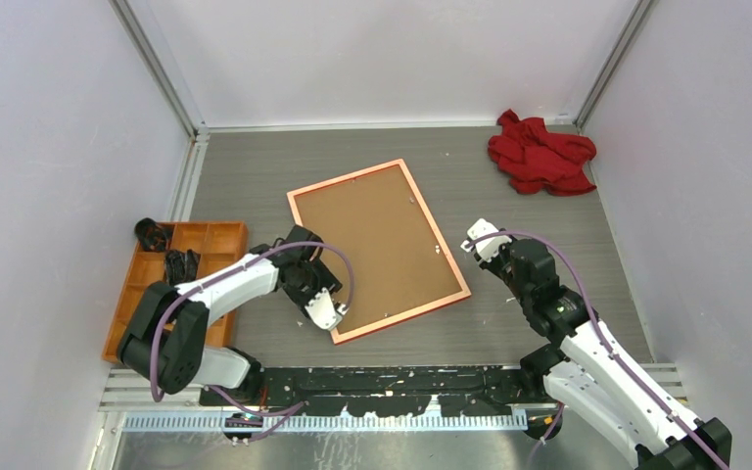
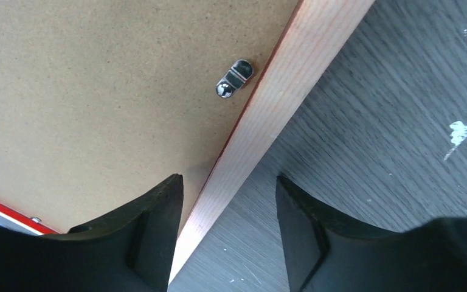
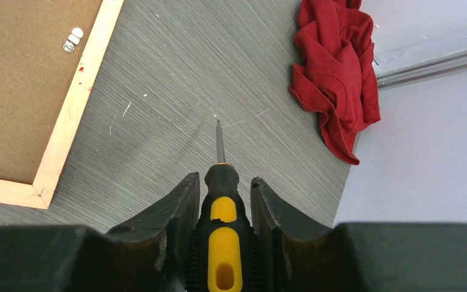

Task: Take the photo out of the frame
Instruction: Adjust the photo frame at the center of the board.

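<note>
The frame lies face down mid-table, its orange-pink back rim around a brown backing board. The photo is hidden beneath that board. A small metal clip on the board sits next to the rim. My left gripper is at the frame's near left corner; in the left wrist view it stands open astride the rim, one finger over the board, the other over the table. My right gripper, right of the frame, is shut on a black-and-yellow screwdriver whose tip points at bare table.
A crumpled red cloth lies at the back right corner by the wall. An orange compartment tray with black items sits at the left wall. Grey walls enclose the table on three sides.
</note>
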You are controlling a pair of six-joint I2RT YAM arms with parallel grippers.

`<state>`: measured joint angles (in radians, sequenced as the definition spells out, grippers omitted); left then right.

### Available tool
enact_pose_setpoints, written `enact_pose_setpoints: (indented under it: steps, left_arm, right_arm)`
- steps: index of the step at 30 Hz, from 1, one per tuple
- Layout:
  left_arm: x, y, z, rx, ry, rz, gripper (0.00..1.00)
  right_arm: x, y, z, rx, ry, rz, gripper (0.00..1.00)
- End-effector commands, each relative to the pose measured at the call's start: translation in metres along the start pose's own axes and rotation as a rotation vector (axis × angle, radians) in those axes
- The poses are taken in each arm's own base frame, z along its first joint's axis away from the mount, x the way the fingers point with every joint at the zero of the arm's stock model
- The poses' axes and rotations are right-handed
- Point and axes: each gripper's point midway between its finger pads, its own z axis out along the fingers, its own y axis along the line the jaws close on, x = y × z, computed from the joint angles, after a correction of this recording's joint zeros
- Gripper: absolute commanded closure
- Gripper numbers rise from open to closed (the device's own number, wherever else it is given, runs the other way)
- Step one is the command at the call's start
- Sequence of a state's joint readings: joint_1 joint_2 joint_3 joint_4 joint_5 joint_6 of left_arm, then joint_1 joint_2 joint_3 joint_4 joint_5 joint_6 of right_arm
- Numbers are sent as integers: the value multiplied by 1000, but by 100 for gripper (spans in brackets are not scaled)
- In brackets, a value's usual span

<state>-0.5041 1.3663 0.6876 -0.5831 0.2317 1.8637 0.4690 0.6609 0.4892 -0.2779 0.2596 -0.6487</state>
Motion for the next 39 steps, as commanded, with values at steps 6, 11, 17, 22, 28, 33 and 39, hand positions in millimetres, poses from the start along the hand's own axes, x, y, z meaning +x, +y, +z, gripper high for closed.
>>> enact_pose_setpoints:
  steps: [6, 11, 17, 22, 28, 33, 39]
  left_arm:
    - [-18, -4, 12, 8, -50, 63, 56]
    - [-33, -12, 12, 54, -104, 40, 68]
    - [-61, -4, 10, 61, -188, -25, 71]
    - [-80, 8, 13, 73, -229, -110, 73]
    - [-98, 40, 16, 69, -243, -317, 76]
    - [-102, 59, 27, 111, -155, -559, 79]
    - [-117, 79, 43, 112, -96, -727, 80]
  right_arm:
    - [-14, -13, -4, 42, -52, 23, 99]
    - [-17, -19, -6, 70, -62, 36, 99]
    - [-19, -42, -8, 192, -61, 75, 99]
    - [-22, -84, -17, 427, -86, 165, 99]
    - [-18, -109, -28, 588, -82, 190, 99]
    - [-15, -122, -35, 669, -79, 205, 99]
    - [-13, -136, -47, 757, -84, 240, 99]
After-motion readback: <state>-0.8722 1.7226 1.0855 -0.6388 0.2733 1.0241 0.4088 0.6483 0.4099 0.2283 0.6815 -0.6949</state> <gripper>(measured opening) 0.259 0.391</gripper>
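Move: My left fingers, still open, already straddle the photo frame's left rail; the rail's middle between them is some 1 cm below the hand point. The nearest clip sits about 4 cm back and 3 cm right of my left hand, the frame's near corner about 15 cm back and 5 cm right, and the wooden tray some 33 cm left and 4 cm back. From my right hand, that stretch of rail lies roughly 42 cm left, 7 cm back and 14 cm lower. I close my left fingers on the left rail and drag it along the table, first right and back together, then almost purely right, about 13 cm right and 4 cm back overall. As I go, the wrist turns counter-clockwise some 20 degrees and the fingertips swing back towards my base. My right hand keeps the screwdriver and swings clear of the frame, about 8 cm right and 8 cm up, turning clockwise and tipping upwards. ##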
